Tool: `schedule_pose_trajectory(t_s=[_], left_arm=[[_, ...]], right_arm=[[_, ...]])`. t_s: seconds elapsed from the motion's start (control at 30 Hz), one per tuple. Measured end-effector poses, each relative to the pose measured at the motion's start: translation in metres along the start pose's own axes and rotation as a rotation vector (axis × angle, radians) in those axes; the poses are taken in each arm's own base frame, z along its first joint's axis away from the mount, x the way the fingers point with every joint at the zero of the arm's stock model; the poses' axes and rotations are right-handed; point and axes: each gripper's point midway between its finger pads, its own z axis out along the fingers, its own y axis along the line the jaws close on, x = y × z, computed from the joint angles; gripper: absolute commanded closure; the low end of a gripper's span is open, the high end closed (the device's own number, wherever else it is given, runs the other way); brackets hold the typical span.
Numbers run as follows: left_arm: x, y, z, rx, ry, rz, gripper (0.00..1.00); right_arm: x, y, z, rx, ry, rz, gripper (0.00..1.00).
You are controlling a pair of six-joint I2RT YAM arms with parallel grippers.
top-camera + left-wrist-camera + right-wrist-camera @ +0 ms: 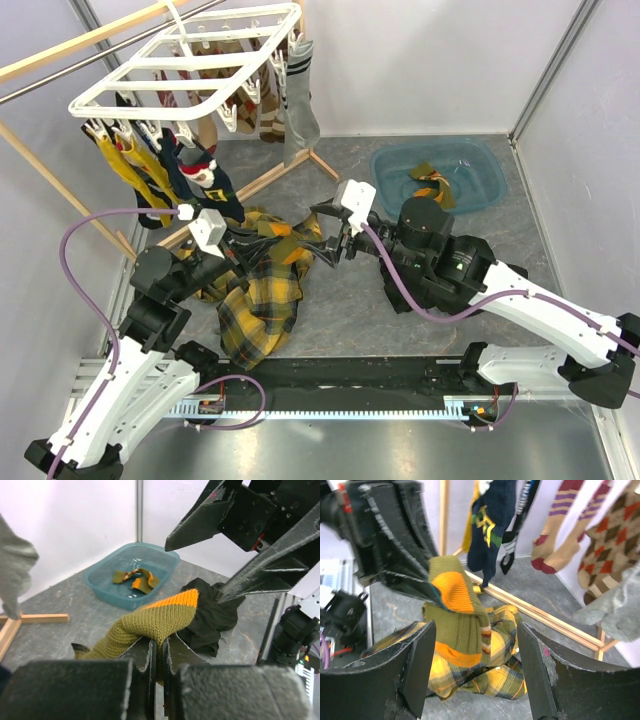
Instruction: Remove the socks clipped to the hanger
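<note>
The white grid hanger (190, 60) hangs at the back left with socks clipped under it: mustard (130, 175), navy (205, 180), grey (298, 110). My left gripper (160, 647) is shut on an olive sock with an orange toe (160, 617), holding it up over the floor. My right gripper (475, 665) faces it, open, one finger on each side of that olive-orange sock (457, 625) without touching it. In the top view both grippers meet in mid-table, the right gripper (328, 240) just right of the held sock.
A yellow plaid cloth (262, 300) and a black garment (210, 620) lie under the grippers. A blue tub (480, 150) at the back right holds an olive-orange sock (432, 185). The wooden rack's foot bar (540, 612) runs along the floor below brown argyle (610, 545) and striped socks.
</note>
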Motion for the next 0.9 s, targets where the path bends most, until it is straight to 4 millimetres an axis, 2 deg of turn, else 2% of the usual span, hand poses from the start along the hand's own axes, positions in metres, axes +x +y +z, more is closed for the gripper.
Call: schedule_pose_trajectory(t_s=[0.2,0.3,0.5,0.63,0.73,0.77,0.87,0.9], left_arm=[[0.003,-0.009,0.002,0.057,0.013,-0.013,0.98],[0.004,-0.012,0.003,0.075,0.015,-0.016,0.98],[0.004,-0.012,0.004,0.078,0.016,-0.021,0.98],[0.006,-0.011,0.005,0.078,0.024,-0.026,0.98],[0.007,-0.01,0.006,0.077,0.026,-0.028,0.98],[0.007,-0.01,0.006,0.077,0.026,-0.028,0.98],[0.006,-0.006,0.006,0.056,0.023,-0.027,0.96],[0.006,-0.004,0.006,0.047,0.021,-0.026,0.96]], right_arm=[[0.006,0.011,-0.004,-0.07,0.021,-0.048,0.27],[0.011,0.016,-0.002,-0.105,0.034,-0.064,0.31],[0.029,0.028,0.012,-0.184,0.071,-0.06,0.44],[0.032,0.031,0.019,-0.205,0.068,-0.054,0.53],[0.031,0.029,0.024,-0.199,0.063,-0.053,0.72],[0.031,0.027,0.026,-0.19,0.061,-0.056,0.84],[0.031,0.023,0.029,-0.17,0.061,-0.058,1.0],[0.031,0.021,0.029,-0.161,0.062,-0.057,1.0]])
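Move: The green-and-orange sock is already pinched in the left hand and sticks out about 3 cm to the right of its tips. From the open right hand it lies some 5 cm to the left, 1 cm back and 3 cm lower. The navy sock hangs level with the right hand, roughly 22 cm left and 9 cm ahead; the plaid cloth is some 36 cm below, about 14 cm left and 3 cm ahead. The right fingers close, nearly shut, on the loose orange end of the sock just beyond the left hand's grip. To get there the right hand eases slightly back, then sinks and goes left, about 3.5 cm each way, and swings some 10 degrees counter-clockwise. The left hand keeps its pinch, drifting only a centimetre rightwards. ##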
